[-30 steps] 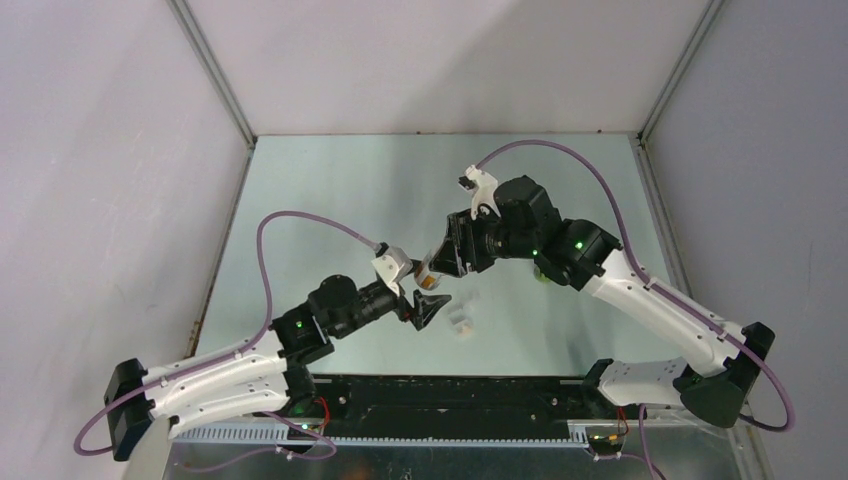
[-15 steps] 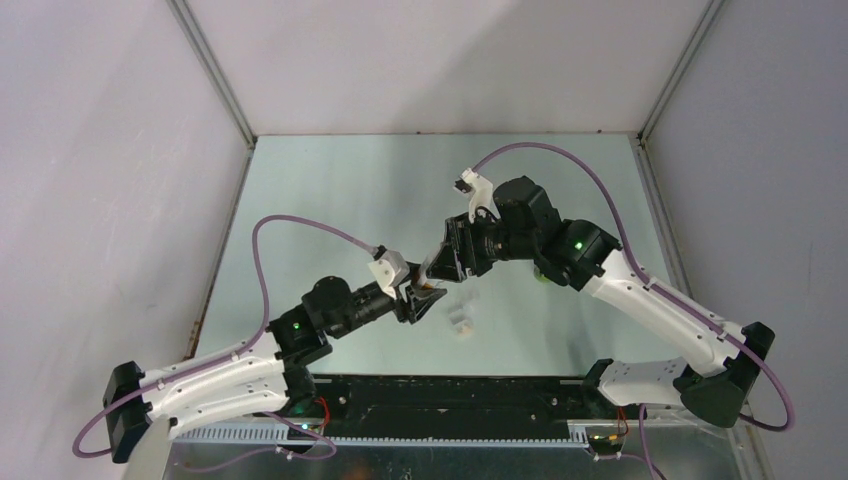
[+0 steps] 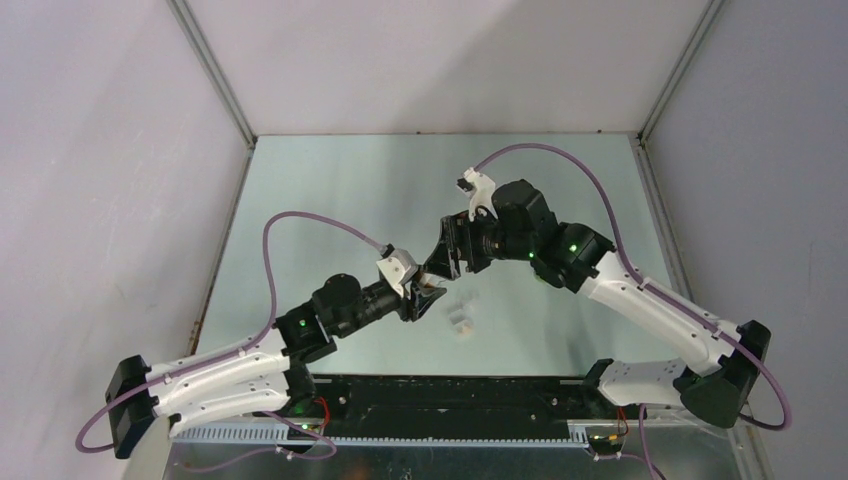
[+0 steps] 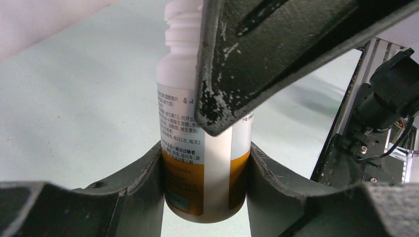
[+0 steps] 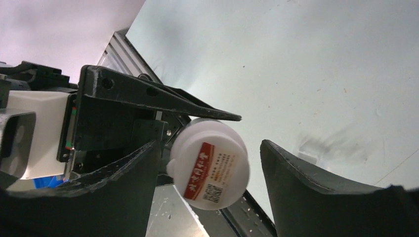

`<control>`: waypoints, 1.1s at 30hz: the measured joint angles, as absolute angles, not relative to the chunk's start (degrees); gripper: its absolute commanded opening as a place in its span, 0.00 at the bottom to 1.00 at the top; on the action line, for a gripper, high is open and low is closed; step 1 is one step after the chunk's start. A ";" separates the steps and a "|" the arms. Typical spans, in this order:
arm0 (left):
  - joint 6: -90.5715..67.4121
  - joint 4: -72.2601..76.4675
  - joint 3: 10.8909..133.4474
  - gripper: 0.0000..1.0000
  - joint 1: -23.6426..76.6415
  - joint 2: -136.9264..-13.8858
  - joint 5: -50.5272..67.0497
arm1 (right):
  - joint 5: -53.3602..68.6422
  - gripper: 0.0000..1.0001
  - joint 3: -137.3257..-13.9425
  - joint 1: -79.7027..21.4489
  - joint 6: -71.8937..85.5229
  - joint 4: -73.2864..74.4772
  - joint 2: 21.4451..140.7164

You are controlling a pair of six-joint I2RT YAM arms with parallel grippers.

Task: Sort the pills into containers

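A white pill bottle (image 4: 197, 148) with an orange and white printed label hangs above the table, and my left gripper (image 4: 205, 165) is shut on its lower body, both fingers pressed against its sides. In the right wrist view its white cap (image 5: 210, 163), with a red sticker, faces the camera. My right gripper (image 5: 208, 148) stands open around the cap with a gap on each side. From above, the left gripper (image 3: 425, 296) and right gripper (image 3: 441, 263) meet tip to tip. The containers, a small translucent pill box (image 3: 461, 318), lie on the table just right of them. No pills show.
A black rail (image 3: 450, 395) runs along the near edge of the pale green table (image 3: 340, 200). Grey walls close in the left, right and back. The right gripper's finger (image 4: 257, 64) hangs over the top of the bottle in the left wrist view.
My left gripper has closed onto the bottle's body. My right gripper has opened and let go of the cap end. The left arm has barely moved.
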State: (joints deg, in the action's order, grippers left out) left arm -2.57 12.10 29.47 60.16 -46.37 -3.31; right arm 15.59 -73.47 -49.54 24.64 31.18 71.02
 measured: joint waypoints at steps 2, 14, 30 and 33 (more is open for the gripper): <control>-2.57 12.12 29.47 0.00 60.16 -46.35 -3.38 | 15.14 0.77 -72.14 -48.97 24.73 30.09 70.43; -2.57 12.12 29.47 0.00 60.16 -45.95 -3.44 | 13.98 0.46 -70.54 -47.51 25.91 26.59 66.43; -2.55 12.19 29.47 0.00 60.16 -45.84 -3.25 | 19.38 0.24 -68.14 -45.06 28.10 23.94 65.14; -2.55 12.34 29.45 0.00 60.27 -45.74 -3.20 | 21.89 0.23 -67.44 -43.86 28.97 23.11 64.82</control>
State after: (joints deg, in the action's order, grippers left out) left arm -2.55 12.34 29.45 60.27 -45.74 -3.20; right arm 21.89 -67.44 -43.86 28.97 23.11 64.82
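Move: The white pill bottle is already in the left hand, held near its base; its cap lies about 1 cm ahead of the right hand's point, 1 cm to its right and 2 cm above, between its open fingers. From the left hand the cap is roughly 3 cm ahead, 4 cm right and 5 cm up. The clear pill box is on the table some 3 cm ahead of the right hand, 4 cm right and 27 cm below; the green bottle is 12 cm ahead and 24 cm right. The right fingers shut on the sides of the white bottle's cap and pinch it, after the open hand eases up some 2 cm and about 1 cm each forward and to the right. Keeping that pinch, the right hand then stays nearly in place and its fingertips tip slightly upward, about 10 degrees by the end. The left hand stays put and keeps its grip low on the bottle. ##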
